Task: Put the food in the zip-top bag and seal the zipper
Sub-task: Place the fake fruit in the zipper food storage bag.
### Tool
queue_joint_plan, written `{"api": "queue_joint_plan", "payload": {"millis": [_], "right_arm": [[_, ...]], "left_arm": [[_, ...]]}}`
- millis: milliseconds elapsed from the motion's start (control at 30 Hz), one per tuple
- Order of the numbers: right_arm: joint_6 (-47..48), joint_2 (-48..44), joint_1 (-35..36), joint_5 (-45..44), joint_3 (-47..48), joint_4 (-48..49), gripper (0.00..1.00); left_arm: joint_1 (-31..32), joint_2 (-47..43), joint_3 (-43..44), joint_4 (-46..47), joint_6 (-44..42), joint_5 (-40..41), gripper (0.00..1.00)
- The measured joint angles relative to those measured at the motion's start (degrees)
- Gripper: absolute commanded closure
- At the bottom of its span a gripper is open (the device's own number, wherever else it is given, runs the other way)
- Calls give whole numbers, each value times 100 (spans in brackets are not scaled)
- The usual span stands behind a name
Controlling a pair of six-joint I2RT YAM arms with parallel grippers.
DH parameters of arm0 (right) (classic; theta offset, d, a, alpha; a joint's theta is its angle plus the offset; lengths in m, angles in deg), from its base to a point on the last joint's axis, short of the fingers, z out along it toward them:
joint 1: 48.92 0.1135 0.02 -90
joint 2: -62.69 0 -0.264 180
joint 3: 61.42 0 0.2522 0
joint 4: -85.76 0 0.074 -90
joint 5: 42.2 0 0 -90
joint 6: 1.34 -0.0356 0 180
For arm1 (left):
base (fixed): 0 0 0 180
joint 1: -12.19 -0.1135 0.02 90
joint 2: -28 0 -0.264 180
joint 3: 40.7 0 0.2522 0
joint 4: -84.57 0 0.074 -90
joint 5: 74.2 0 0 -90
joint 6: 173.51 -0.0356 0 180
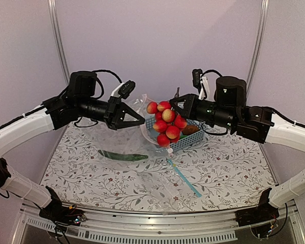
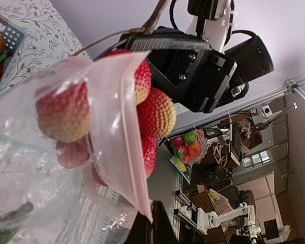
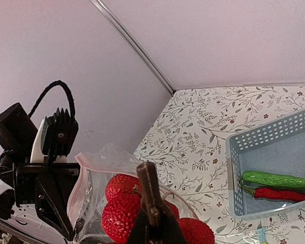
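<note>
My left gripper [image 1: 140,121] is shut on the pale pink zipper [image 2: 117,147] of the clear zip-top bag [image 1: 142,109] and holds its mouth up above the table. My right gripper [image 1: 174,105] is shut on the brown stem [image 3: 148,195] of the red-yellow fruit bunch [image 1: 166,126]. The bunch hangs at the bag's mouth, with some fruits [image 2: 61,112] behind the plastic. One long green vegetable [image 1: 123,155] lies on the table under the bag's film. Another green vegetable [image 3: 277,180] and the red chili [image 3: 282,194] lie in the basket. A brown lump [image 1: 189,129] also rests there.
The blue-grey perforated basket [image 1: 188,141] stands right of centre on the floral tablecloth. A second clear bag with a teal-blue strip [image 1: 185,179] lies flat in front of it. Metal frame posts rise at the back corners.
</note>
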Motion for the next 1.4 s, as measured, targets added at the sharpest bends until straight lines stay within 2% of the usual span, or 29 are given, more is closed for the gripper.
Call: {"api": "queue_joint_plan", "payload": {"millis": [400,633,1200,1400], "right_arm": [[247,293,131,-153,258,44,100],[566,527,378,-79,282,109,100],[518,476,612,896,-557,1231,100],[326,341,634,960,-885,1744,100]], "left_arm": [[308,162,35,-52,-48,-28,100],[313,162,28,365,219,74,100],[319,413,9,1220,483,81,100],[321,413,-96,1394,466,44,100]]}}
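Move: The right gripper holds the fruit bunch by its stem, the fruits hanging some 8 cm below and 2 cm to its left. The bag mouth lies about 6 cm left, 4 cm back and 7 cm below it. The basket stands about 9 cm ahead, 2 cm right and 25 cm below. From the left gripper, pinching the bag's rim, the mouth is about 4 cm right, 3 cm ahead and 5 cm below; the cucumber in the bag lies roughly 10 cm left, level with it, 21 cm down. Keep the stem pinched and, after a slight lift, carry the bunch about 6 cm left and as far back with the right gripper, sinking some 3 cm, into the bag mouth, turning it about 15 degrees counter-clockwise. Meanwhile keep the left gripper shut on the rim and draw it about 3 cm right over the fruit, first dipping back a little, then forward again. ##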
